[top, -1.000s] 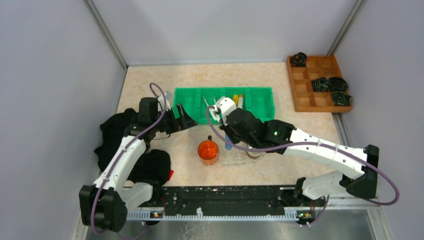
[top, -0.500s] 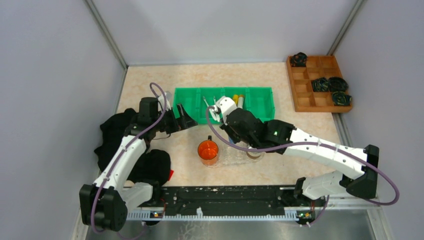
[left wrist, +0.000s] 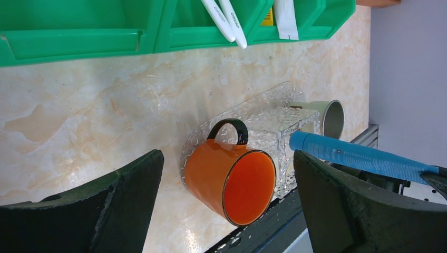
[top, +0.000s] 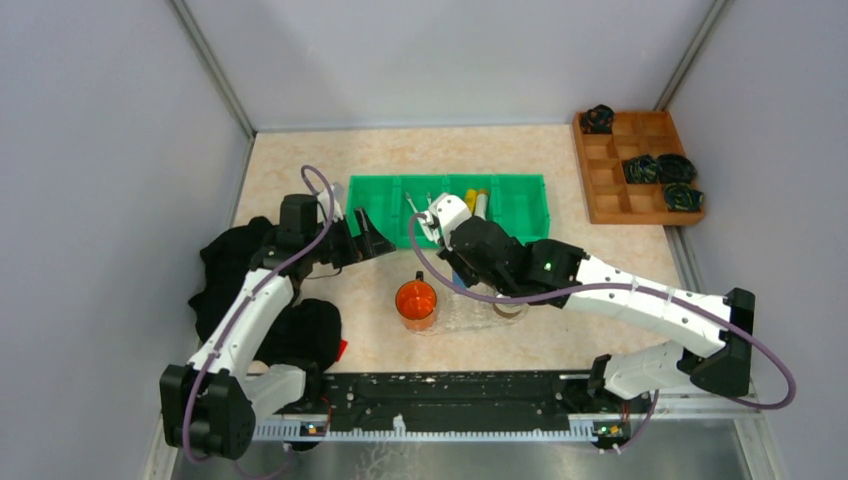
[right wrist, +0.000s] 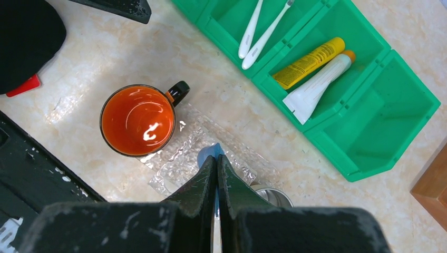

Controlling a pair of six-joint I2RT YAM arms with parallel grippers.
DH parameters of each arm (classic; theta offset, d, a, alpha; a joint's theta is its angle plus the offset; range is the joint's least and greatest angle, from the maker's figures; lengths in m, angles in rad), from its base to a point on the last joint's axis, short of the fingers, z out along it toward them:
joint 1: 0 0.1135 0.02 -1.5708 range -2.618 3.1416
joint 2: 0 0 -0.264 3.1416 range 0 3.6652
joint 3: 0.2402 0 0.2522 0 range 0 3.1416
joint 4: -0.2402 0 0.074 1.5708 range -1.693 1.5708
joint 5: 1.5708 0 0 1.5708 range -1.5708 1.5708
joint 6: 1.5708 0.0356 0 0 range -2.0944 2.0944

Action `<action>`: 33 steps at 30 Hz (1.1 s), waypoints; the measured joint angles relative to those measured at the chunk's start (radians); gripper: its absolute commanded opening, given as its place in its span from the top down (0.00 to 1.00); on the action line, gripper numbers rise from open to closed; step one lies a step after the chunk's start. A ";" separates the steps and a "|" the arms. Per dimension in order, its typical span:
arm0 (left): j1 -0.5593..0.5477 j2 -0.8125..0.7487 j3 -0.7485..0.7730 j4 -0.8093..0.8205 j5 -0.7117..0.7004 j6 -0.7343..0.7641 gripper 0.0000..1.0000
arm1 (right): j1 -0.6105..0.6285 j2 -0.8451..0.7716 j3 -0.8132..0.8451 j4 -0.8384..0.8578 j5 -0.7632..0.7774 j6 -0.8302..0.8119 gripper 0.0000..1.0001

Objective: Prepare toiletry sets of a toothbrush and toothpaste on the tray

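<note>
My right gripper point(right wrist: 216, 158) is shut on the blue toothpaste point(right wrist: 208, 154) and holds it cap down over the middle of the clear tray point(right wrist: 179, 158). The blue tube also shows in the left wrist view point(left wrist: 358, 156), above a clear cup point(left wrist: 279, 132). Two white toothbrushes point(right wrist: 257, 32) lie in one compartment of the green bin point(right wrist: 390, 110). The yellow toothpaste point(right wrist: 311, 62) and the white toothpaste point(right wrist: 316, 87) lie in the compartment beside them. My left gripper point(left wrist: 226, 155) is open and empty, left of the tray, near the bin's left end point(top: 380, 240).
An orange mug point(right wrist: 137, 120) stands at the tray's left end and a grey metal cup point(right wrist: 274, 195) at its right end. A brown wooden box point(top: 640, 165) sits at the far right. Black cloth point(top: 230, 270) lies by the left arm.
My right gripper has shifted slightly to the left with the blue tube in it. The left arm has not moved.
</note>
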 measured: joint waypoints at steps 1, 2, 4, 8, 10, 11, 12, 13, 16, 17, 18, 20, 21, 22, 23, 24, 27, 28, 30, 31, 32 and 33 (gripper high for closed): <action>0.000 0.002 0.000 0.000 0.000 0.000 0.01 | 0.000 0.000 0.000 0.002 -0.002 0.000 1.00; 0.000 0.003 0.000 0.000 0.000 0.000 0.01 | 0.000 0.000 -0.001 0.004 -0.005 0.000 1.00; 0.000 0.005 0.000 0.000 0.000 0.000 0.01 | 0.000 0.002 -0.002 0.008 -0.011 0.001 1.00; 0.000 0.007 0.000 0.000 0.000 0.000 0.01 | 0.000 0.005 -0.010 0.026 -0.020 0.003 1.00; 0.000 0.007 0.000 0.001 0.000 0.000 0.01 | 0.000 0.006 -0.018 0.039 -0.025 0.008 1.00; 0.000 0.007 0.000 0.000 0.000 0.000 0.01 | -0.002 0.006 -0.024 0.045 -0.029 0.010 1.00; 0.000 0.007 0.000 0.001 0.000 0.000 0.01 | -0.002 0.006 -0.029 0.048 -0.031 0.012 1.00; 0.000 0.007 0.000 0.001 0.000 0.000 0.01 | -0.002 0.007 -0.036 0.056 -0.035 0.014 1.00; 0.000 0.007 0.000 0.001 0.000 0.000 0.01 | -0.006 0.011 -0.058 0.069 -0.043 0.022 1.00; 0.000 0.007 0.000 0.001 0.000 0.000 0.01 | -0.008 0.012 -0.069 0.073 -0.045 0.025 1.00; 0.000 0.007 0.000 0.001 0.000 0.000 0.01 | -0.009 0.012 -0.077 0.076 -0.047 0.027 1.00; 0.000 0.007 0.000 0.001 0.000 0.000 0.01 | -0.013 0.012 -0.094 0.084 -0.050 0.031 1.00; 0.000 0.007 0.000 0.001 0.000 0.000 0.01 | -0.015 0.012 -0.103 0.091 -0.053 0.036 1.00; 0.000 0.007 0.000 0.001 0.000 0.000 0.01 | -0.017 0.012 -0.108 0.096 -0.054 0.037 1.00; 0.000 0.007 0.000 0.001 0.000 0.000 0.01 | -0.020 0.012 -0.118 0.106 -0.058 0.040 1.00; 0.000 0.007 0.000 0.002 0.000 0.000 0.01 | -0.023 0.012 -0.128 0.113 -0.061 0.044 1.00; 0.000 0.007 -0.003 0.005 0.000 0.000 0.01 | -0.033 0.012 -0.164 0.136 -0.068 0.051 1.00; 0.000 0.007 -0.004 0.007 0.000 0.000 0.01 | -0.037 0.012 -0.179 0.142 -0.071 0.054 1.00; 0.000 0.007 -0.006 0.008 0.000 0.000 0.01 | -0.042 0.010 -0.206 0.160 -0.075 0.056 1.00; 0.000 0.007 -0.007 0.008 0.000 0.000 0.01 | -0.046 0.008 -0.221 0.172 -0.079 0.059 1.00; 0.000 0.007 -0.007 0.008 0.000 0.000 0.01 | -0.047 0.006 -0.232 0.179 -0.081 0.062 1.00; 0.000 0.007 -0.008 0.009 0.000 0.000 0.01 | -0.050 0.004 -0.243 0.185 -0.083 0.064 1.00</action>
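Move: Nearly straight below the right hand, about 1 cm to its right and some 19 cm down, is the clear holder that the blue toothpaste is being taken to. The orange mug stands level with it, roughly 9 cm to the hand's left, and the metal cup about 11 cm to the right. The green organizer's middle lies some 21 cm ahead and 2 cm left. From the left hand the holder is about 9 cm back, 17 cm right and 11 cm down. Lowering the upright blue toothpaste into the clear holder, the right hand keeps its shut-fingered pinch on the tube's upper end. It first eases about 1 cm left, then sinks roughly 7.5 cm while correcting that drift back to the right, still going down at the end with its fingertips tipping some 5 degrees lower. ##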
